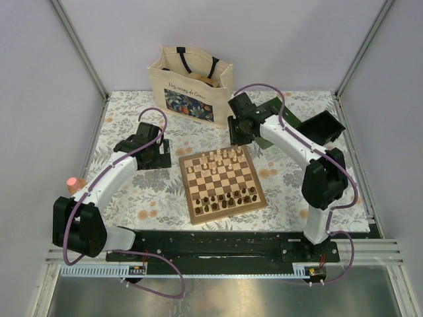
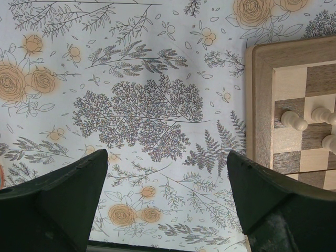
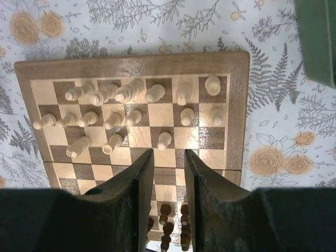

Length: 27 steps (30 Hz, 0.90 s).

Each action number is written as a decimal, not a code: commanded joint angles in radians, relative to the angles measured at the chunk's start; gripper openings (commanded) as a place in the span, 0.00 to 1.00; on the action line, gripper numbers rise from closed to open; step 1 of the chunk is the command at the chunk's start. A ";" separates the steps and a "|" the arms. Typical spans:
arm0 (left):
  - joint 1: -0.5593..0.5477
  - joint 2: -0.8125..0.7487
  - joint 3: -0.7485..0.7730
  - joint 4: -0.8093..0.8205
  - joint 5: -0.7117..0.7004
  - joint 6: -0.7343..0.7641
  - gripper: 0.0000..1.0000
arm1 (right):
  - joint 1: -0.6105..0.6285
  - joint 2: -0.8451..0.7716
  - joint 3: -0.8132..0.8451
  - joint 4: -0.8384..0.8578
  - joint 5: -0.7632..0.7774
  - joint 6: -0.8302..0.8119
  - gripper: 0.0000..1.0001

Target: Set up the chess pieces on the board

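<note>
The board lies in the middle of the flowered cloth. Cream chess pieces stand in its far rows and dark brown ones in its near rows. My right gripper hovers over the board's far edge. In the right wrist view it is open, with only bare squares in the gap. A cream pawn stands just beyond the tips, and dark pieces show below. My left gripper is wide open over bare cloth, left of the board's border and some cream pieces.
A printed tote bag stands at the back. A green box and a black tray sit at the back right; the green box also shows in the right wrist view. A small orange object lies at the cloth's left edge.
</note>
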 commanded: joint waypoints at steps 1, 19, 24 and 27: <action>0.001 0.000 0.005 0.017 0.011 0.008 0.99 | 0.037 -0.022 -0.079 0.032 -0.031 0.036 0.39; 0.003 0.011 0.009 0.019 0.014 0.009 0.99 | 0.062 0.086 -0.092 0.040 -0.041 0.050 0.40; 0.003 0.013 0.012 0.017 0.016 0.011 0.99 | 0.065 0.103 -0.093 0.036 -0.037 0.051 0.38; 0.001 0.013 0.013 0.017 0.016 0.011 0.99 | 0.065 0.113 -0.095 0.038 -0.035 0.050 0.37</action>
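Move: The white pawn standing alone on the third row lies about 4 cm back and 1 cm left of the empty right hand, some 10 cm below it. Nearby, one white pawn is roughly 1 cm back in line with the hand, the knight 2 cm ahead, and a white rook 5 cm back and 7 cm left, all 9 to 10 cm down. From the idle left hand, the lone pawn is about 27 cm right, 3 cm ahead and 7 cm down. Down some 8 cm altogether, the right hand first slants back about 4 cm and slightly left from the far rank, then sinks nearly straight towards the lone white pawn. The fingers tip about 10 degrees nearer vertical and stay partly open, coming close around the pawn's spot without visible contact. ##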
